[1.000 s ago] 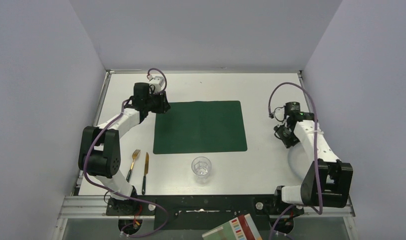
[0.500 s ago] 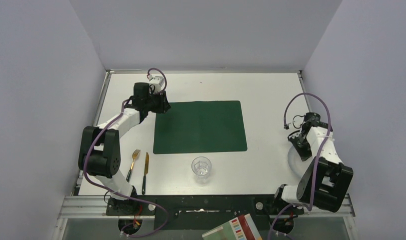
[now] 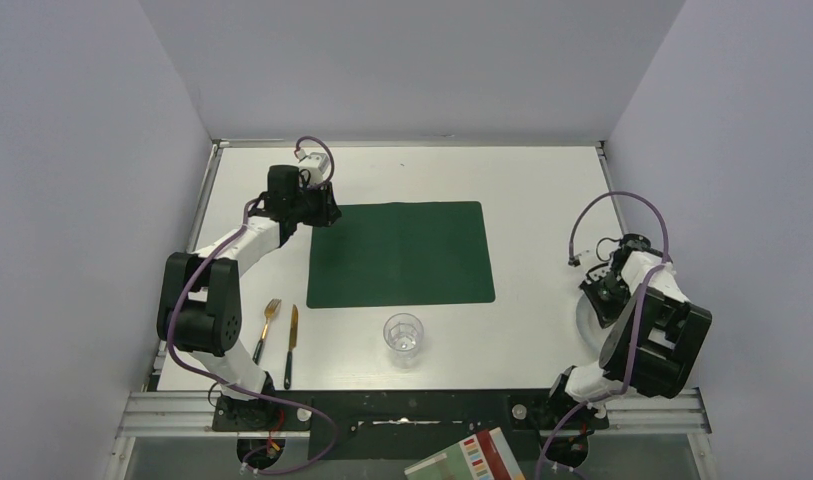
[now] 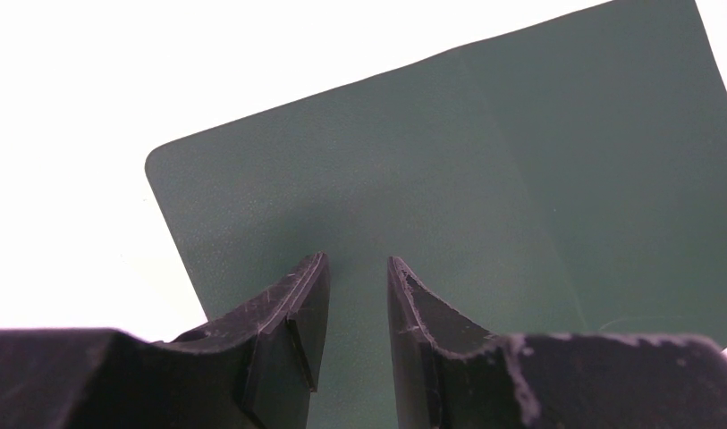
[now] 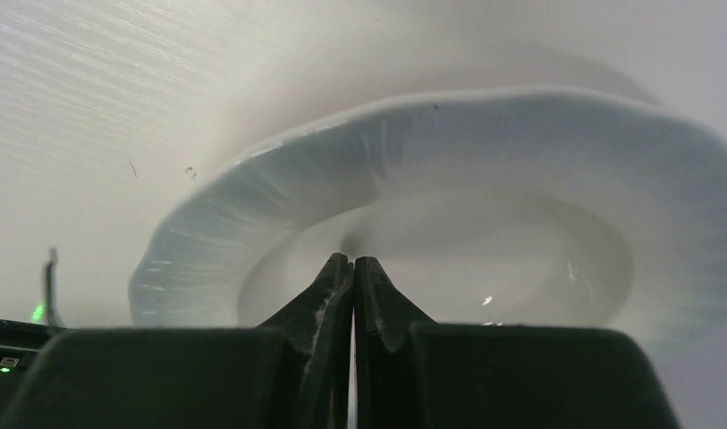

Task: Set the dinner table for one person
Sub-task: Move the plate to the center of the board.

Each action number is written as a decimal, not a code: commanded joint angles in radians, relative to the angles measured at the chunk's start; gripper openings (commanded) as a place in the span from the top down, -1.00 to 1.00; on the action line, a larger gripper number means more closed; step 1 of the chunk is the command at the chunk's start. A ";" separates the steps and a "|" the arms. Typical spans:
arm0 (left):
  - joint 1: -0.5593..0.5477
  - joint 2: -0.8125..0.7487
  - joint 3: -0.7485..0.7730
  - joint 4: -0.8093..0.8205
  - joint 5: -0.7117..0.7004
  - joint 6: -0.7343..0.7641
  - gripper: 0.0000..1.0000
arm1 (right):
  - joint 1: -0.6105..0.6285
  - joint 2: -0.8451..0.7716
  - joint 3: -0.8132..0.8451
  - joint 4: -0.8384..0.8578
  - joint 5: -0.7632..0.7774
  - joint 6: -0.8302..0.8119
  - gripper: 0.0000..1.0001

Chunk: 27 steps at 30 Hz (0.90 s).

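The dinner table [image 3: 542,190] is a large white tabletop with a dark green placemat [image 3: 400,253] at its middle. My left gripper [image 3: 319,212] hangs over the mat's far left corner [image 4: 176,156]; in the left wrist view it [image 4: 355,264] is open with nothing between the fingers. A white plate [image 3: 584,322] lies at the table's right edge. In the right wrist view my right gripper [image 5: 352,260] is shut and empty, its tips over the plate's well [image 5: 485,241]. A gold fork [image 3: 267,326], a knife [image 3: 291,345] and a clear glass [image 3: 403,338] sit near the front.
The table's metal rim [image 3: 407,143] runs along the back, with grey walls on three sides. The right arm [image 3: 650,335] is folded close over the plate. A colourful booklet [image 3: 467,460] lies below the front rail.
The right arm has swung back toward the near right and its gripper has shut, ending over the plate. The left arm has not moved.
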State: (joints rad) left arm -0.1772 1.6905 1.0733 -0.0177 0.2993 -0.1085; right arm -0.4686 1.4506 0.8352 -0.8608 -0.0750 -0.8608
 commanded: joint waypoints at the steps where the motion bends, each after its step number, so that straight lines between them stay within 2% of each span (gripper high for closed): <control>1: -0.004 -0.022 0.020 0.044 -0.007 0.020 0.41 | -0.010 0.042 -0.003 0.041 -0.074 -0.056 1.00; 11: -0.004 -0.011 0.034 0.028 -0.024 0.031 0.41 | 0.002 0.165 0.093 -0.026 -0.248 -0.085 1.00; 20: -0.004 -0.019 0.040 0.018 -0.047 0.051 0.41 | 0.149 0.226 0.162 -0.017 -0.335 -0.027 1.00; 27: -0.004 -0.020 0.037 0.021 -0.061 0.061 0.41 | 0.215 0.305 0.244 0.023 -0.377 0.035 0.99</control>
State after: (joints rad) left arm -0.1772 1.6905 1.0737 -0.0257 0.2527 -0.0669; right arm -0.2897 1.6962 1.0435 -0.9363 -0.3573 -0.8742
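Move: Under the right hand's shut, down-pointing fingers is the well of the plate, its middle about 2 cm to their right, 3 cm back and 1 cm below them. The board's centre is some 39 cm to this hand's left and 16 cm ahead; the glass is about 38 cm left and 7 cm back. From the left hand, the plate lies roughly 55 cm right, 28 cm back and 9 cm down. Dipping about 1 cm into the plate, the right hand then sweeps left and forward towards the board, some 7 cm left and 6 cm forward, slow at first and faster later. The shut fingertips come to bear on the inside of the plate's far-left rim and push the plate along, while the hand tilts about 15 degrees, tips swinging left, and turns slightly counter-clockwise. ##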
